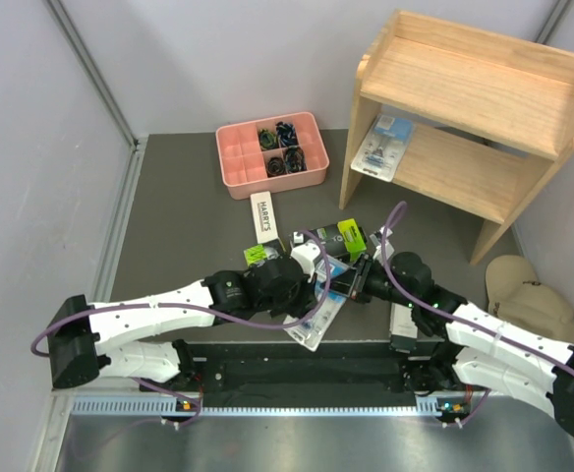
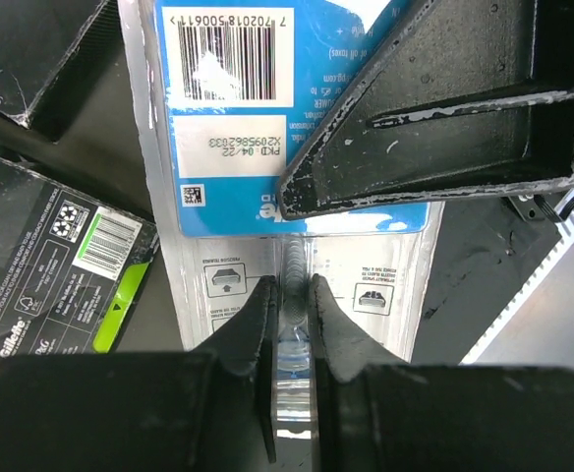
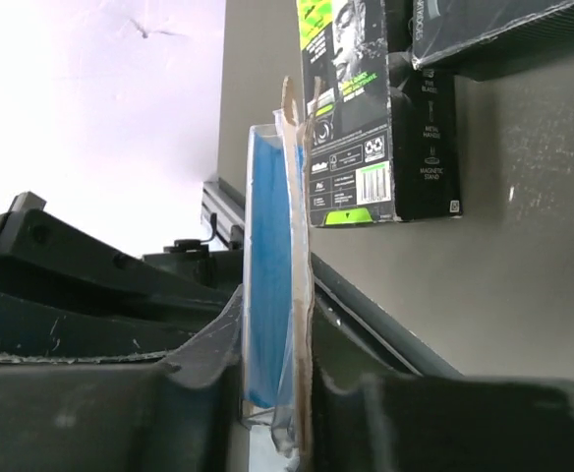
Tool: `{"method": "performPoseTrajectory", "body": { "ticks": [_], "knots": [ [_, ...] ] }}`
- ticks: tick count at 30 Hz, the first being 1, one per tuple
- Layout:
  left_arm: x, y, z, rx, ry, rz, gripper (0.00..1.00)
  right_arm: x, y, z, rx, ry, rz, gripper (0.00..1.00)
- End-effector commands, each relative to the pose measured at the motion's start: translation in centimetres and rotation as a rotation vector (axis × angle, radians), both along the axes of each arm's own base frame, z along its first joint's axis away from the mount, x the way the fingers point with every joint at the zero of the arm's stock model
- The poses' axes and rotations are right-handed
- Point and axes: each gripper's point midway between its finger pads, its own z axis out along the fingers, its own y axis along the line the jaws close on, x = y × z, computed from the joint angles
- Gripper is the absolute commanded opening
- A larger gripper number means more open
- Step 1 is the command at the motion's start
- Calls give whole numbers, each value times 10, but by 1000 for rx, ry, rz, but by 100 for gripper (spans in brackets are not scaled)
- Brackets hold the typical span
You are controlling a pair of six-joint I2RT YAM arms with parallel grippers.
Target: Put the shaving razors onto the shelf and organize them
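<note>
Both grippers hold one clear blister pack with a blue card (image 1: pixel 316 320) well above the table in front of the arm bases. My left gripper (image 2: pixel 293 290) is shut on the razor ridge at its lower half. My right gripper (image 3: pixel 275 315) is shut on the card's edge (image 3: pixel 267 246), which stands upright between the fingers. A second blister pack (image 1: pixel 385 147) lies on the lower tier of the wooden shelf (image 1: pixel 484 74). Two black boxes with lime ends (image 1: pixel 341 236) (image 1: pixel 258 254) and a white box (image 1: pixel 264 216) lie on the table.
A pink divided tray (image 1: pixel 272 152) of small dark items sits left of the shelf. A beige cloth object (image 1: pixel 528 295) lies at the right, beside the shelf's front leg. Grey walls close in on the left and at the back.
</note>
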Motion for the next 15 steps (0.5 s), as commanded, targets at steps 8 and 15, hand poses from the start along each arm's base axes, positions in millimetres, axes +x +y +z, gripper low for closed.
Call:
{"method": "performPoseTrajectory", "body": {
  "ticks": [8, 15],
  "knots": [
    [15, 2, 34, -114, -68, 110, 97, 2, -2, 5, -5, -42, -11, 0],
    [28, 31, 47, -148, -106, 273, 99, 4, -11, 13, 0, -80, -53, 0]
  ]
}}
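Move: Both my hands hold one razor pack: its middle is right at my left fingertips, about 3 cm back and 4 cm left of my right ones. The free part of the lower shelf lies some 28 cm ahead and 20 cm right of my right hand, roughly level with it. From my left hand, down on the table about 11 cm below, the Gillette box is 6 cm ahead and 10 cm left, the black box 13 cm ahead and 4 cm right. I hand the razor pack over: my left fingers spring from nearly shut to wide open and come off the raised blister, then that hand backs away, rising about 3.5 cm while easing a little forward and left and turning some 10 degrees. My right hand stays almost in place and keeps its pinch on the edge of the pack's blue end. ##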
